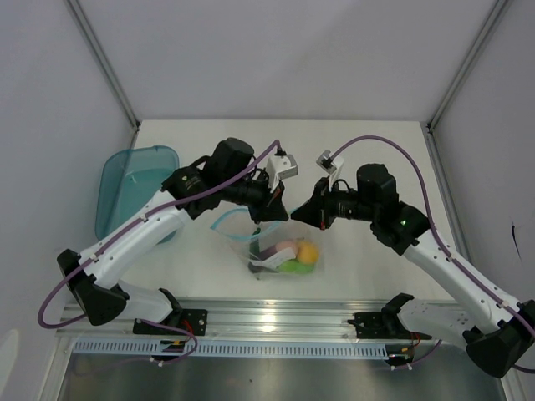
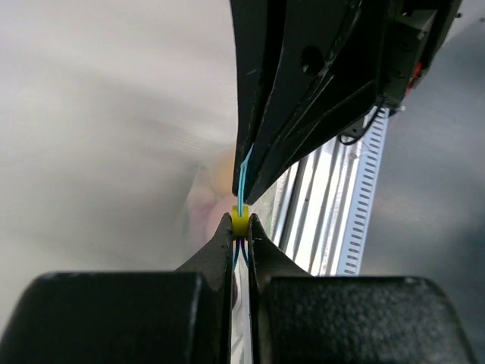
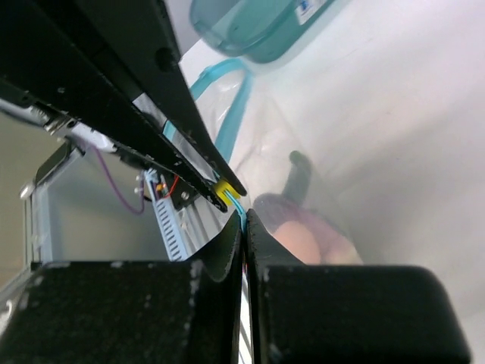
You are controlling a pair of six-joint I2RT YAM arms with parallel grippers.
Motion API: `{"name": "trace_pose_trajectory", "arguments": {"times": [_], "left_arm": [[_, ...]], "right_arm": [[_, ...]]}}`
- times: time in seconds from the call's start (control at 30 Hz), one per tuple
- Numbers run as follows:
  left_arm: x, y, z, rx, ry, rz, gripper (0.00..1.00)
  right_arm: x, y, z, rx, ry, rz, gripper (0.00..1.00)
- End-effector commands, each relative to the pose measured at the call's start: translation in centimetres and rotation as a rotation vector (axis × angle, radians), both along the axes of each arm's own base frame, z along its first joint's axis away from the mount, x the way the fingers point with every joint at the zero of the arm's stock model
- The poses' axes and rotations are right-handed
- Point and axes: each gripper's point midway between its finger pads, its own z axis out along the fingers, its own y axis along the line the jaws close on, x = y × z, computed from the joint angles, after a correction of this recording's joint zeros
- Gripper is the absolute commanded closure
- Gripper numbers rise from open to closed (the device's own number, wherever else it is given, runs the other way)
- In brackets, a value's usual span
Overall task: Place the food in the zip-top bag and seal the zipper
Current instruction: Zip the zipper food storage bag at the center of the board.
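Note:
The zip-top bag lies clear and floppy at the table's middle front, with the food inside: a pinkish piece, a yellow-orange fruit and a green piece. My left gripper is shut on the zipper's yellow slider tab. The light blue zipper strip runs from the tab straight into my right gripper, which is shut on that strip right beside the slider. Through the plastic the right wrist view shows a dark purple eggplant and the pinkish piece.
A translucent teal tub stands at the left of the table, also in the right wrist view. The aluminium rail carrying the arm bases runs along the near edge. Frame posts rise at both back corners.

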Motion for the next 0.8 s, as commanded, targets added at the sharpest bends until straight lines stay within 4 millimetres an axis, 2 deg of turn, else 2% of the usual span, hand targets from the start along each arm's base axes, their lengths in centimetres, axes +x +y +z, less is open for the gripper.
{"name": "trace_pose_trajectory", "arguments": {"times": [0.0, 0.2, 0.3, 0.63, 0.73, 0.77], "left_arm": [[0.6, 1.9, -0.5, 0.054, -0.017, 0.109, 0.99], [0.2, 3.1, -0.2, 0.063, -0.041, 0.142, 0.95], [-0.1, 3.9, -0.8, 0.083, -0.041, 0.157, 0.95], [-0.6, 7.3, -3.0, 0.143, -0.048, 0.293, 0.96], [-1.5, 7.3, -2.5, 0.105, -0.06, 0.247, 0.99], [-1.9, 7.1, -2.4, 0.094, -0.058, 0.223, 1.0]], "right_arm": [[3.4, -1.3, 3.4, 0.092, -0.078, -0.197, 1.0], [4.2, -2.5, 2.6, 0.114, -0.05, -0.25, 1.0], [4.6, -3.2, 2.3, 0.124, -0.037, -0.29, 1.0], [7.2, -7.7, 0.7, 0.102, 0.018, -0.496, 1.0], [5.9, -6.5, 1.6, 0.17, -0.017, -0.36, 1.0], [4.1, -5.4, 1.8, 0.194, -0.004, -0.224, 1.0]]}}
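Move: The left fingers hold the yellow slider near the zipper's right end; the zipper's open left end lies some 18 cm to their left, roughly level front to back and about 4 cm lower. The food in the bag's bottom sits nearly under this hand, around 2 cm back and 20 cm down. The right hand, pinching the blue strip, has the slider about 2 cm to its left at equal depth and height; the zipper's open left end is roughly 20 cm left of it. The left hand keeps its pinch on the yellow slider and, after a short nudge forward, draws it about 7 cm left towards the zipper's open end, sinking some 3 cm late in the pull and turning a little counter-clockwise. The right hand pulls the other way, about 7 cm to the right and nearly as far forward, turning some 25 degrees clockwise with fingers staying shut, and its hold on the blue strip ends as the strip comes out from between them. ##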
